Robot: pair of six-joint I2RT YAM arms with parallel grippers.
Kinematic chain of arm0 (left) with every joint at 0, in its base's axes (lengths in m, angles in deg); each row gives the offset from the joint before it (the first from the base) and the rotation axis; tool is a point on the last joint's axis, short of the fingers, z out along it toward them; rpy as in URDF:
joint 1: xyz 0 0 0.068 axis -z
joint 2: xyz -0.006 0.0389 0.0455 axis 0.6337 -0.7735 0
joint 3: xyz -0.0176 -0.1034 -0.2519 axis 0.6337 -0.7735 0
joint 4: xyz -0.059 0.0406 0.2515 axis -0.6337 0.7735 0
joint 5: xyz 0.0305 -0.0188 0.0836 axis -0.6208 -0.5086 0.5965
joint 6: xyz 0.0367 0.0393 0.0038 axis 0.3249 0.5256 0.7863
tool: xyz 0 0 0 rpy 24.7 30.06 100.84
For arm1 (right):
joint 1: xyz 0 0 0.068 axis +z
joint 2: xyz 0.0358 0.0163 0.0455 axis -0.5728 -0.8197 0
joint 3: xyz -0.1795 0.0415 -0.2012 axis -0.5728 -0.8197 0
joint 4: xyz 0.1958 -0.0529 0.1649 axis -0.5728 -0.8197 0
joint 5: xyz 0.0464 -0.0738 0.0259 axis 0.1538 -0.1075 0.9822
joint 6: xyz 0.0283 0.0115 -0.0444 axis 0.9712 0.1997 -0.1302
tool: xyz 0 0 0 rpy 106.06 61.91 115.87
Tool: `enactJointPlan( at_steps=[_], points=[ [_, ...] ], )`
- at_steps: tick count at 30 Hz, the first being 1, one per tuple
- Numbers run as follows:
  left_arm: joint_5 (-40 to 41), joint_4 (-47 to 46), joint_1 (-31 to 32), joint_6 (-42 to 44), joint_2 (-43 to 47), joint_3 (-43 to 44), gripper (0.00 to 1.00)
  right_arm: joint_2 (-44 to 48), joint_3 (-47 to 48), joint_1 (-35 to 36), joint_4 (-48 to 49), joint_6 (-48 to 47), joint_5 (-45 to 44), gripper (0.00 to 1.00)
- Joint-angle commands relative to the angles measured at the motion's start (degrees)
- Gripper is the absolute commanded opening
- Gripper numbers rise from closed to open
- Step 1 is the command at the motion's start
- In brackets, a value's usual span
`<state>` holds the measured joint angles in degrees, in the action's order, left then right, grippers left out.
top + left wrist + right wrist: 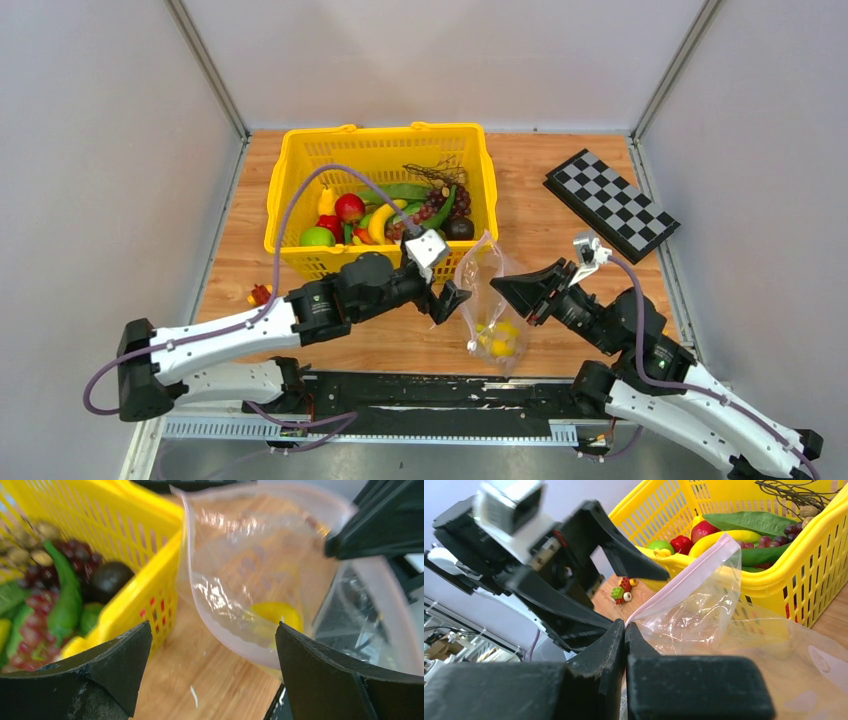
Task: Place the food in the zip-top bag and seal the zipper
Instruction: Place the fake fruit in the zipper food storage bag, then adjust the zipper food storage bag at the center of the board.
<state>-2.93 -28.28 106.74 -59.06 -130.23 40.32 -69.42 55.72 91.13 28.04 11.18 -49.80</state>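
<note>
The clear zip-top bag [487, 285] hangs upright over the table in front of the basket, with yellow food [498, 340] at its bottom. My right gripper [502, 288] is shut on the bag's top edge; in the right wrist view its tips [625, 626] pinch the pink zipper [684, 574]. My left gripper [448, 300] is open just left of the bag, holding nothing. In the left wrist view its fingers [117, 662] frame the bag's mouth [240, 580] and a yellow piece [277, 614] inside. More food [385, 215] lies in the yellow basket [290, 180].
A black-and-white checkerboard [610, 205] lies at the back right. A small red toy [260, 294] sits on the wood near the left arm. The basket's wall [140, 535] stands close behind the left gripper.
</note>
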Motion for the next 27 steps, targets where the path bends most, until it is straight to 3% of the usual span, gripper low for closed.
enactJointPlan(
  at_steps=[1,4,6,9,10,12,16,23,27],
  points=[
    [0.27,6.55,0.04,-7.24,-3.73,1.01,0.97,-1.19,2.83,0.21,1.49,-3.26,2.03,0.04],
    [-0.49,3.59,0.04,-11.21,-3.80,-0.28,0.91,-1.41,3.38,0.22,0.89,-4.14,2.17,0.04],
    [-0.33,1.34,0.01,-12.94,-3.38,-1.15,0.81,-1.50,3.74,0.23,0.22,-4.57,2.25,0.04],
    [-0.54,-0.42,0.02,-13.31,-3.04,-0.86,0.57,-1.36,3.85,0.17,-0.99,-4.90,1.73,0.04],
    [-0.30,0.06,0.00,-13.06,-3.04,-0.38,0.43,-1.21,3.90,0.23,-1.57,-5.08,1.29,0.04],
    [-0.13,0.61,-0.01,-12.33,-2.80,0.59,0.24,-0.97,4.02,0.22,-2.96,-5.53,0.47,0.04],
    [-2.11,1.39,-0.01,-10.16,-3.24,2.97,0.03,-0.93,7.24,0.24,-9.48,-9.63,-4.70,0.03],
    [-9.91,-4.74,-0.01,-10.21,-9.79,8.87,0.00,0.24,20.30,0.24,-26.23,-17.89,-20.61,0.03],
    [-9.13,-3.97,-0.01,-10.73,-13.93,12.88,0.00,1.66,25.15,0.24,-31.09,-20.18,-24.50,0.03]
  ],
)
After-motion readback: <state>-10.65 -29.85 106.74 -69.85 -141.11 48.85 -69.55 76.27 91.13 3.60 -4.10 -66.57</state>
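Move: Just under the open left fingers, about 5 cm down and 1 cm to the right, is the near rim of the food storage bag. The bananas hang inside it, some 7 cm right, 2 cm back and 14 cm below that hand; the yellow basket's middle is roughly 20 cm ahead, 13 cm left and 18 cm lower. From the right hand, still pinching the opposite rim, the near rim is about 6 cm left, 2 cm back and 4 cm lower. Dipping some 5 cm over the bag's near rim with the fingertips tipping down, the left hand shuts its wide-open fingers on the zipper strip, then rises and carries it about 5 cm right. The right hand keeps its pinch, first nearly still, then sweeps about 9 cm right and 5 cm up, turning clockwise, away from the left hand. ##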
